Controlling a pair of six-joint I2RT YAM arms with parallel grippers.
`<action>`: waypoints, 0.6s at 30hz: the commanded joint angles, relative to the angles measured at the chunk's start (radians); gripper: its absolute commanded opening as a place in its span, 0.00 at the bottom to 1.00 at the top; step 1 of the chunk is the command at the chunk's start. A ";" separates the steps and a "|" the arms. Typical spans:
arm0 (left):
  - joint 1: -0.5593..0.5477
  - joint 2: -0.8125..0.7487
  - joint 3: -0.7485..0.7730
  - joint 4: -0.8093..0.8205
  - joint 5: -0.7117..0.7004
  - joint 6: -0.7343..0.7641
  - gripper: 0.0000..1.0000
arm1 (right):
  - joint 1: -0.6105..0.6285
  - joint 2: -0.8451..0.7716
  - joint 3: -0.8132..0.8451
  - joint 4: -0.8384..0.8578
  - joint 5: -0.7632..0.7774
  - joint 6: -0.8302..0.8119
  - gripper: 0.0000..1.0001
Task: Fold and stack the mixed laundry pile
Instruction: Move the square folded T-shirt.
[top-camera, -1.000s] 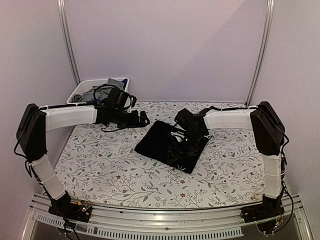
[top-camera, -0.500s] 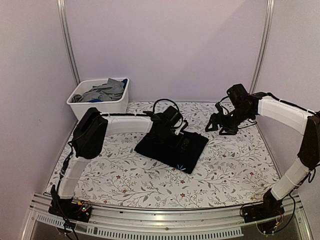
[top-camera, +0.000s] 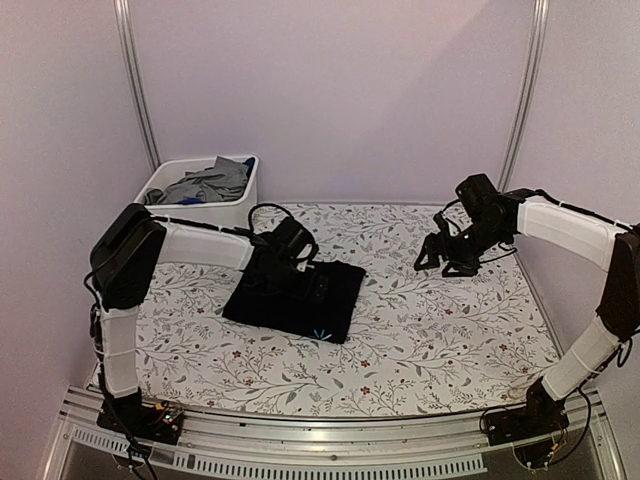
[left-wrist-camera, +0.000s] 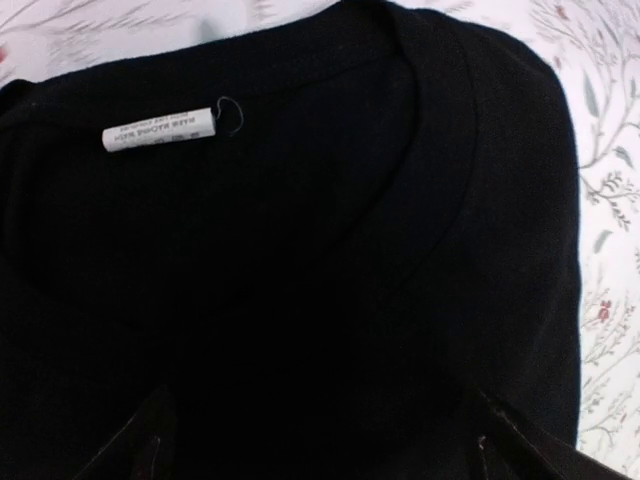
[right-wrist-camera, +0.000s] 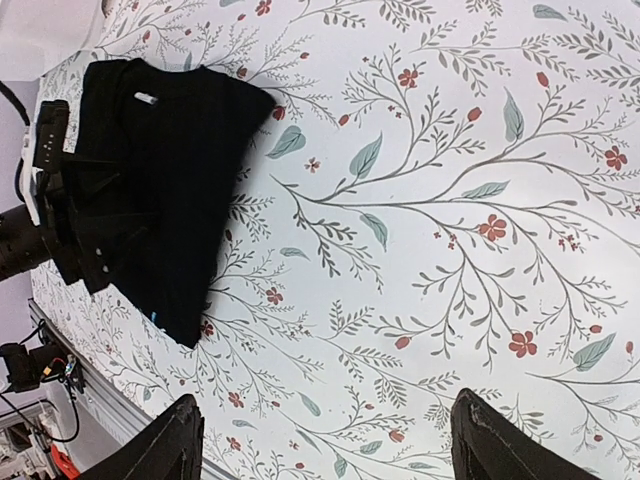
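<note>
A folded black T-shirt (top-camera: 290, 300) lies flat on the floral table, left of centre, with a small light-blue mark (top-camera: 320, 335) at its near edge. My left gripper (top-camera: 312, 290) sits low over it, open. In the left wrist view its fingertips (left-wrist-camera: 138, 452) straddle plain black cloth (left-wrist-camera: 300, 250) below the neckline and the white label (left-wrist-camera: 160, 128). My right gripper (top-camera: 432, 262) hangs open over bare tablecloth at the far right, nothing between its fingers (right-wrist-camera: 172, 440). The black T-shirt (right-wrist-camera: 160, 180) shows far off in that view. More of the laundry pile, grey cloth (top-camera: 208, 182) with a bit of blue (top-camera: 190, 201), lies in the bin.
The white plastic bin (top-camera: 205, 213) stands at the back left corner, beside the left wall. The floral tablecloth (top-camera: 440, 320) covers the table; metal frame posts stand at the back corners. The table's near edge is a metal rail (top-camera: 330, 435).
The right arm left the black T-shirt and swung to the far right. The left arm came down onto the shirt, and the shirt has slid left and squared up.
</note>
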 joint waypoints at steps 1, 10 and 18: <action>0.139 -0.071 -0.308 -0.127 -0.020 -0.105 1.00 | -0.006 0.032 0.024 0.014 -0.015 -0.020 0.84; 0.473 -0.325 -0.577 -0.129 0.026 0.106 1.00 | -0.007 0.075 0.040 0.052 -0.045 -0.020 0.84; 0.592 -0.138 -0.394 -0.278 0.012 0.343 0.99 | -0.013 0.115 0.077 0.055 -0.057 -0.029 0.84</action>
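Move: My left fingertips already rest on the black folded T-shirt, whose middle lies some 6 cm to their left and 4 cm back. The bare table where the shirt is going lies about 31 cm to the left and 2 cm back. The laundry bin stands beyond it, roughly 34 cm left of the hand and 26 cm ahead. From my right hand, the shirt's middle is about 35 cm left and 13 cm below, roughly level in reach. I keep my left fingers wide open and down on the shirt, dragging it flat to the left, some 25 cm across the table towards the clear patch in front of the bin, quick at first and easing off at the end. As it slides, I turn the hand counter-clockwise by about 20 degrees and finish with a slight push forward. ##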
